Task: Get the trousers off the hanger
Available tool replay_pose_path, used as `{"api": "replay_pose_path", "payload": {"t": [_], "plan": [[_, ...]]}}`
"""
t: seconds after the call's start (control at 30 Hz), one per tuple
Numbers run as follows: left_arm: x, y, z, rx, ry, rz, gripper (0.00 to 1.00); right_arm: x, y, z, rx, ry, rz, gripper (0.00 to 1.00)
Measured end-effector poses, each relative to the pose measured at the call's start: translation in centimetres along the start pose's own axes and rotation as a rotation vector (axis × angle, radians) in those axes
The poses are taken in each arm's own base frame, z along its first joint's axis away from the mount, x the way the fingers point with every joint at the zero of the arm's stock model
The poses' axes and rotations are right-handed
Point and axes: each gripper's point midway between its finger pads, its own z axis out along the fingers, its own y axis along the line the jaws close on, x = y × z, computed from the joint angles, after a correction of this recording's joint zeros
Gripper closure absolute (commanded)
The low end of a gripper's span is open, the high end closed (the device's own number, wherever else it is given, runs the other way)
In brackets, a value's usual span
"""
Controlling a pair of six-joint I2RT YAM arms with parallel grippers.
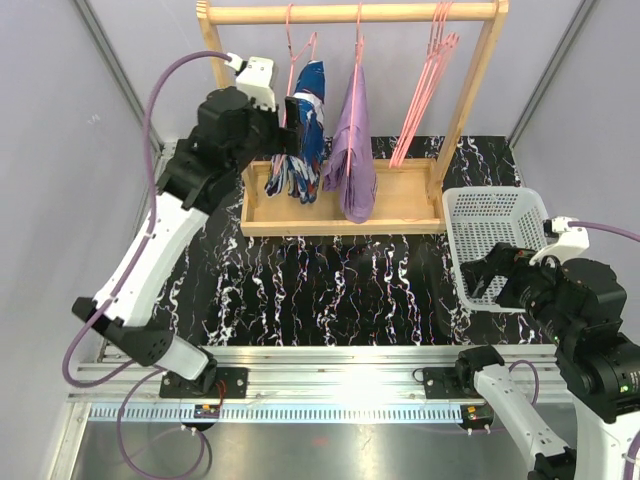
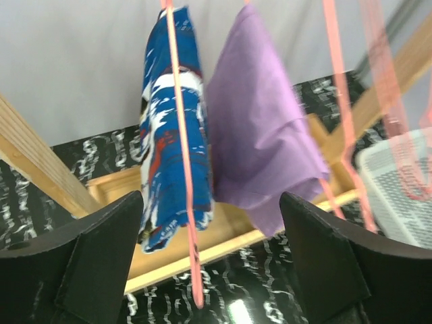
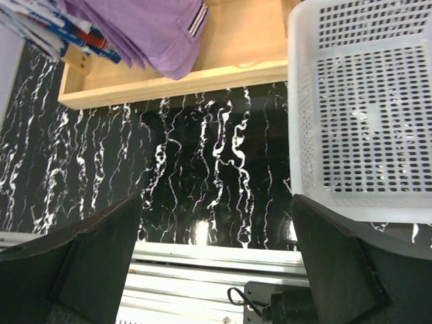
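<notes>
The royal blue patterned trousers (image 1: pixel 308 130) hang on a pink hanger (image 1: pixel 299 50) from the wooden rack's top rail (image 1: pixel 350 13). The lilac trousers (image 1: pixel 354 150) hang on a second pink hanger just to their right. My left gripper (image 1: pixel 297 125) is open, raised beside the blue trousers. In the left wrist view the blue trousers (image 2: pixel 169 128) and lilac trousers (image 2: pixel 260 128) hang ahead between my fingers (image 2: pixel 101 243), with the hanger's pink wire (image 2: pixel 185 182) in front. My right gripper (image 1: pixel 478 280) is open and empty, raised near the basket.
Several empty pink hangers (image 1: pixel 428 85) hang at the rack's right. The rack's wooden base tray (image 1: pixel 400 195) sits on the black marbled tabletop (image 1: pixel 340 290). A white perforated basket (image 1: pixel 495 240) stands at the right, also in the right wrist view (image 3: pixel 368 108).
</notes>
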Motion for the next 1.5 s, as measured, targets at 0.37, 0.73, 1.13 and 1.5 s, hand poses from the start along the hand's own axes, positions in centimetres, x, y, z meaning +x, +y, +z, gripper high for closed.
{"api": "replay_pose_path", "payload": {"t": [0.37, 0.73, 1.13, 1.5], "plan": [[4.1, 2.8, 6.2, -0.165, 0.086, 0.111, 0.52, 1.2, 1.1, -0.3, -0.075, 0.030, 0.014, 0.01], [5.0, 3.4, 7.3, -0.204, 0.103, 0.126, 1.00, 1.5, 1.2, -0.3, -0.085, 0.037, 0.014, 0.01], [2.8, 3.3, 5.3, -0.210, 0.109, 0.091, 1.00, 2.4, 1.4, 0.3, -0.098, 0.074, 0.022, 0.01], [0.4, 3.1, 4.3, -0.208, 0.057, 0.058, 1.00, 2.5, 1.4, 0.2, -0.100, 0.074, 0.029, 0.00]]}}
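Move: The hanger bar carrying the blue trousers is roughly 7 cm ahead of the left hand and 7 cm below, neither left nor right. The blue trousers hang some 10 cm ahead, 2 cm right; the purple trousers lie about 10 cm ahead, 11 cm right, both about 10 cm lower than the hand. From the right hand, that hanger bar is about 30 cm ahead, 35 cm left and slightly above. Left hand reaches about 7 cm forward and down, pinches the blue trousers' hanger bar, then lifts some 5 cm. ##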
